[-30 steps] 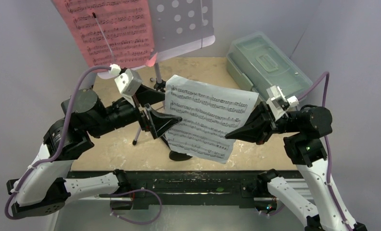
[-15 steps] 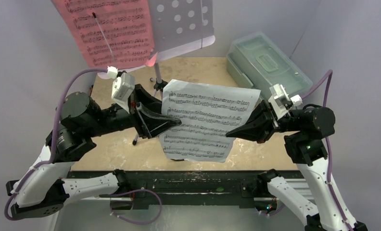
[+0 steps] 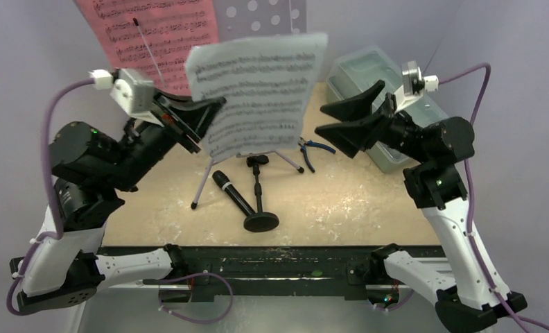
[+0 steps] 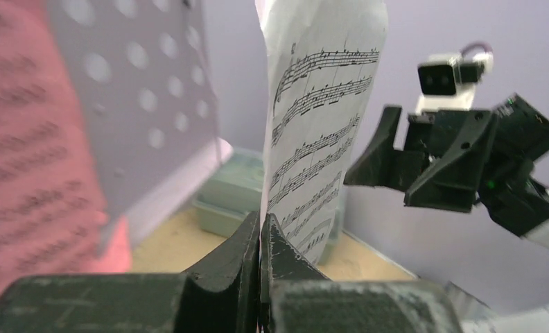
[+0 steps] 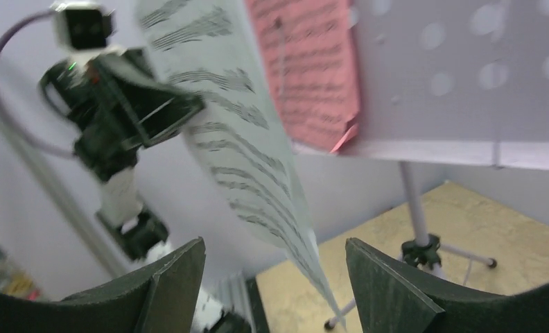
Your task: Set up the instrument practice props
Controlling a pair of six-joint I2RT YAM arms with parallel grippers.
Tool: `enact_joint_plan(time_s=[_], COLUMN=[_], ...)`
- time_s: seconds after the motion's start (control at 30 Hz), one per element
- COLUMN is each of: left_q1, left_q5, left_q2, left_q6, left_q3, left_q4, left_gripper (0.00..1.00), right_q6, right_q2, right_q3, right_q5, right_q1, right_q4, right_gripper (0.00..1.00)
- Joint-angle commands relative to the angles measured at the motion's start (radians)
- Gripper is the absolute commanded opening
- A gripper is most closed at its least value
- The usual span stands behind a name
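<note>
A white music sheet (image 3: 258, 90) hangs upright in the air in front of the lavender stand's hole-punched tray (image 3: 268, 17). My left gripper (image 3: 213, 107) is shut on its left edge, the paper pinched between the closed jaws (image 4: 260, 222). The right gripper (image 3: 321, 120) stands open just right of the sheet, apart from it; the sheet's lower corner (image 5: 320, 277) hangs left of its spread fingers without touching them. A pink music sheet (image 3: 154, 35) rests on the tray's left half. The black microphone (image 3: 231, 194) lies on the table beside the upright short mic stand (image 3: 259, 208).
Blue-handled pliers (image 3: 312, 149) lie right of the stand's tripod legs (image 3: 209, 177). A clear lidded box (image 3: 365, 76) sits at the back right, partly behind the right gripper. Grey walls close in the table on three sides.
The left gripper closed on the white sheet and lifted it up and back toward the tray. The right gripper let go, opened and moved up and back. Microphone and mic stand are now uncovered.
</note>
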Motion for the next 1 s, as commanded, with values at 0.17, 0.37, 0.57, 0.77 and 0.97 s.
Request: enact_joint_plan(time_s=[0.17, 0.37, 0.57, 0.77, 0.97], left_q1=[0.002, 0.001, 0.002, 0.001, 0.002], left_q5=[-0.426, -0.461, -0.427, -0.415, -0.458], left_q2=[0.119, 0.201, 0.266, 0.309, 0.325], left_q6=[0.260, 0.336, 0.346, 0.371, 0.439], left_q3=[0.253, 0.301, 0.344, 0.379, 0.355], left_q4=[0.209, 0.306, 0.350, 0.348, 0.397], left_gripper=[0.00, 0.00, 0.00, 0.00, 0.00], right_q6=[0.134, 0.164, 0.182, 0.196, 0.191], right_q2=[0.224, 0.387, 0.508, 0.620, 0.669], right_q3=[0.314, 0.490, 0.640, 0.761, 0.789], right_q5=[0.381, 0.394, 0.416, 0.395, 0.387], right_q1=[-0.002, -0.001, -0.001, -0.002, -0.001], right_q4=[-0.005, 0.026, 0.040, 0.010, 0.021], right_gripper=[0.78, 0.69, 0.58, 0.48, 0.36])
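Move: The left hand already pinches the white sheet by its left edge. The bare right half of the music stand's plate lies about 17 cm ahead of this hand, 9 cm to its right and some 5 cm higher; the pink sheet on the plate is about 13 cm ahead, 11 cm to the left and 5 cm up. From the empty right hand, the white sheet's free right edge is roughly 7 cm ahead, 3 cm left and 3 cm above. Up and to its left first, then forward and back to the right, the left hand carries the still-pinched white sheet towards the plate's bare half, ending about 9 cm higher and farther out while turning some 30 degrees counter-clockwise and tipping up. The open right hand sweeps forward about 19 cm and rises 11 alongside the sheet's free edge, turning clockwise as its fingers half close on nothing. ##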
